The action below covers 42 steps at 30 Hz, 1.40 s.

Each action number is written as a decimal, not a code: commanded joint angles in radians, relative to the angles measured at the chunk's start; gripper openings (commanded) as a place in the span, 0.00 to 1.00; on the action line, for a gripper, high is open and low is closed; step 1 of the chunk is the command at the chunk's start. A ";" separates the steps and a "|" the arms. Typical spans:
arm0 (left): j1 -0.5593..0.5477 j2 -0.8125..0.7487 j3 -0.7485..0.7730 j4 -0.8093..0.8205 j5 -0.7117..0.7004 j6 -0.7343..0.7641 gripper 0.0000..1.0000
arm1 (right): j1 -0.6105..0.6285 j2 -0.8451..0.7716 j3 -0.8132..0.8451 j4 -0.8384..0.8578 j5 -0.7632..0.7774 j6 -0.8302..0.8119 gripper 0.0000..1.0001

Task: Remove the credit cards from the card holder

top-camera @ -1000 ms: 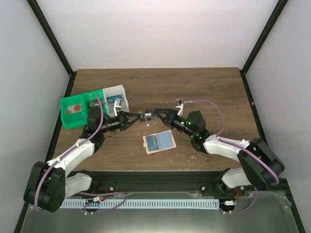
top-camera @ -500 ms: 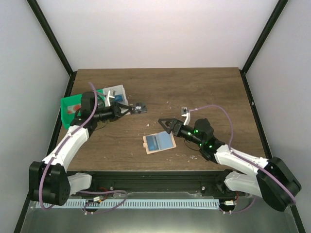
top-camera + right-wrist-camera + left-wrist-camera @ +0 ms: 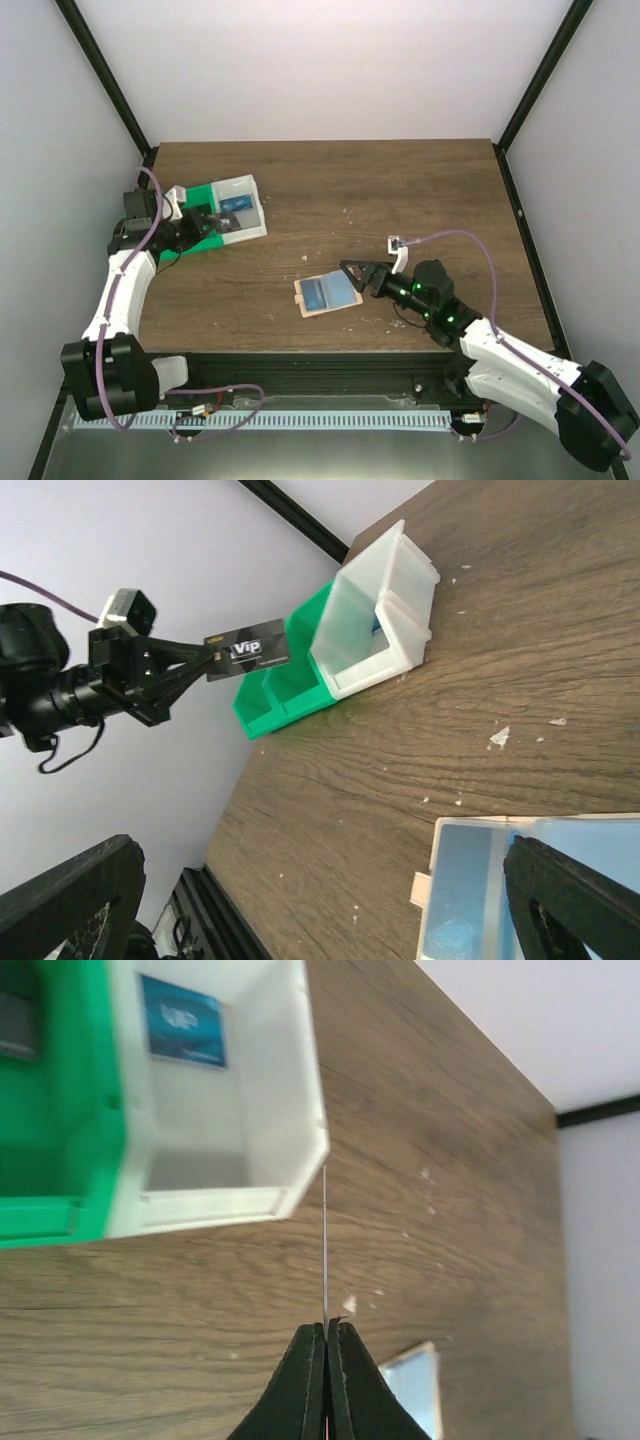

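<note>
The tan card holder point(image 3: 327, 293) lies flat on the table, blue panel up, its tab at the left. It also shows in the right wrist view point(image 3: 520, 890). My left gripper point(image 3: 200, 222) is shut on a black credit card with white "VIP" print point(image 3: 250, 652). It holds the card in the air beside the green and white bins. In the left wrist view the card point(image 3: 325, 1250) shows edge-on between the shut jaws of that gripper point(image 3: 326, 1328). A blue credit card point(image 3: 182, 1033) lies in the white bin. My right gripper point(image 3: 358, 276) is wide open and empty, just right of the holder.
The green bin point(image 3: 205, 195) and the white bin point(image 3: 245, 215) stand side by side at the table's left edge. The white bin point(image 3: 385, 620) and the green bin point(image 3: 290, 695) also show in the right wrist view. Small white flecks lie on the wood.
My left gripper has carried the black card from mid-table leftward to the bins. My right gripper has let go, opened and drawn back toward the near right.
</note>
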 commanded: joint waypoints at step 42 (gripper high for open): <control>0.140 0.511 0.394 -0.050 -0.229 0.194 0.00 | 0.005 -0.333 -0.014 -0.230 0.138 -0.167 1.00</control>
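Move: The left hand holds a black card, and the pile of black cards in the middle green compartment lies about 13 cm ahead, 9 cm left and 17 cm below. The blue card in the white bin is some 15 cm ahead and 2 cm right; the red card in the end green compartment is 9 cm ahead and 21 cm left. From the right hand the pile is roughly 24 cm ahead, 40 cm left. Left hand carries its card about 15 cm left, forward and down towards the pile; right withdraws rightward. ##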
